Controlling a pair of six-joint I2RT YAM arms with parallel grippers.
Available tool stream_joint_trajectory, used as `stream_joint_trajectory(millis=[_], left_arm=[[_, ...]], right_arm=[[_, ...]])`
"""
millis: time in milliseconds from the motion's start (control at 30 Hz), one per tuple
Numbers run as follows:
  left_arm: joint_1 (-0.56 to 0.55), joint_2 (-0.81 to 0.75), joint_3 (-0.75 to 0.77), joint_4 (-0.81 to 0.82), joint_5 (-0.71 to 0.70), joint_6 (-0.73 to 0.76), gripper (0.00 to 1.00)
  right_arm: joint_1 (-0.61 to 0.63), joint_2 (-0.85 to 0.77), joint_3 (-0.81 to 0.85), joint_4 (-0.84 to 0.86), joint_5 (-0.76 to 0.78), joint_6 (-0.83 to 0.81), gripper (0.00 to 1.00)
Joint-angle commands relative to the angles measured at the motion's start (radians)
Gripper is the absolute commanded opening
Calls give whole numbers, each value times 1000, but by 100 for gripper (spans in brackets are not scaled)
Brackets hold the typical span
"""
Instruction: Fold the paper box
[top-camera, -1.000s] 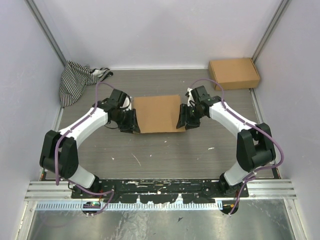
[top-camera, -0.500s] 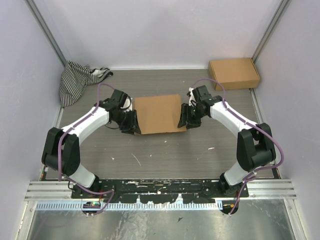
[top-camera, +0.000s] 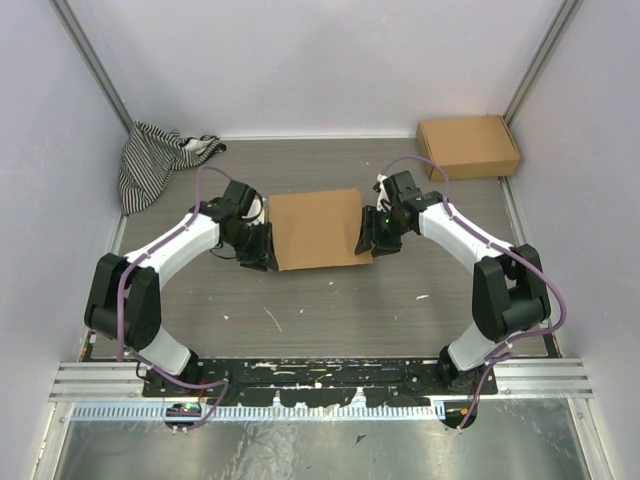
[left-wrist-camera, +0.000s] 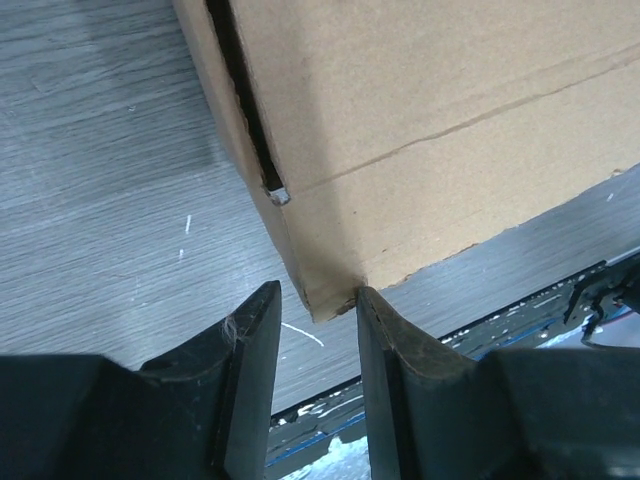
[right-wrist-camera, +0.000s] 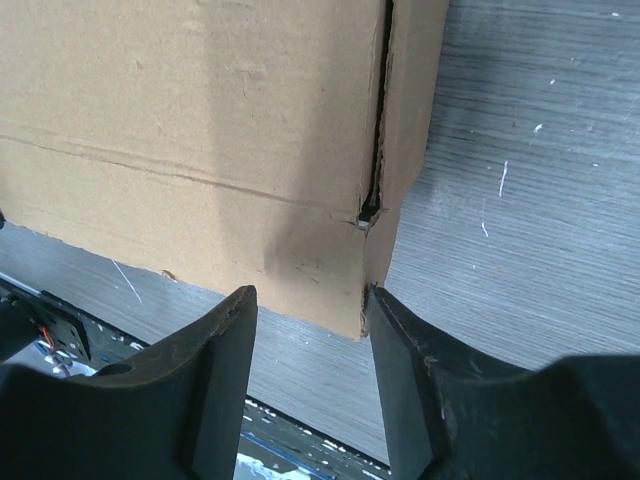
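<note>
The paper box (top-camera: 318, 228) is plain brown cardboard, folded into a shallow closed shape in the middle of the table. My left gripper (top-camera: 258, 250) stands open at its near left corner. In the left wrist view that corner of the paper box (left-wrist-camera: 430, 100) pokes between my left gripper's (left-wrist-camera: 315, 293) tips, touching the right finger (left-wrist-camera: 390, 340) and apart from the left one. My right gripper (top-camera: 368, 240) stands open at the near right corner. In the right wrist view that corner of the paper box (right-wrist-camera: 200, 120) sits against the right finger (right-wrist-camera: 400, 340) of my right gripper (right-wrist-camera: 308, 295).
A ready-assembled brown cardboard box (top-camera: 468, 146) stands at the back right corner. A striped cloth (top-camera: 155, 160) lies bunched at the back left. Pale walls close the table on three sides, and a metal rail (top-camera: 320, 380) runs along the near edge.
Both grippers have shifted very slightly against the box's near corners. The box itself has hardly moved.
</note>
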Motion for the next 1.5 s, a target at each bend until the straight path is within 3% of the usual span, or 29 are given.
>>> stream_joint_trajectory(millis=[0, 400, 700, 833, 933, 967, 1067, 1133, 1200, 1467], left_arm=[[-3, 28, 22, -2, -32, 21, 42], [-3, 59, -10, 80, -24, -4, 40], [-11, 88, -84, 215, -223, -40, 39], [-32, 31, -101, 211, -304, -42, 38], [-38, -106, -100, 166, -330, -46, 39], [-40, -159, -97, 158, -336, -49, 39], [-42, -282, -83, 212, -337, -71, 39], [-44, -294, -54, 283, -320, -79, 42], [-45, -242, -14, 360, -288, -85, 46], [-69, 162, 211, 496, -139, -107, 45]], right_arm=[[6, 3, 9, 53, 16, -22, 54], [6, 23, -29, 92, 41, -19, 52], [8, 31, -134, 259, 168, -6, 38], [16, -46, -179, 318, 201, 2, 36], [26, -155, -192, 305, 230, 0, 35], [31, -193, -194, 299, 234, -3, 31], [47, -285, -226, 305, 242, 4, 4], [54, -312, -254, 334, 231, 13, 1], [60, -299, -280, 362, 232, 26, 1], [114, -237, -361, 500, 283, 61, 1]])
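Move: My left hand is at the front flap's left corner, about 1 cm to its right and just below, and my right hand is at the flap's right corner, roughly 1 cm back and 1 cm to its right. The lid's middle lies some 9 cm ahead and 11 cm right of my left hand. The small carton stands about 24 cm ahead and 23 cm right of my right hand, the striped cloth 24 cm ahead and 25 cm left of my left. With both half-open grippers on the flap's corners, I press the flap down about 5 cm, spreading my hands slightly outward, then spring both clear. My left hand swings up and forward over the lid, still half open, its fingertips tilting forward some 30 degrees. My right hand shuts empty as it rises, its tips tilting about 20 degrees forward, then sinks again beside the near right corner. ##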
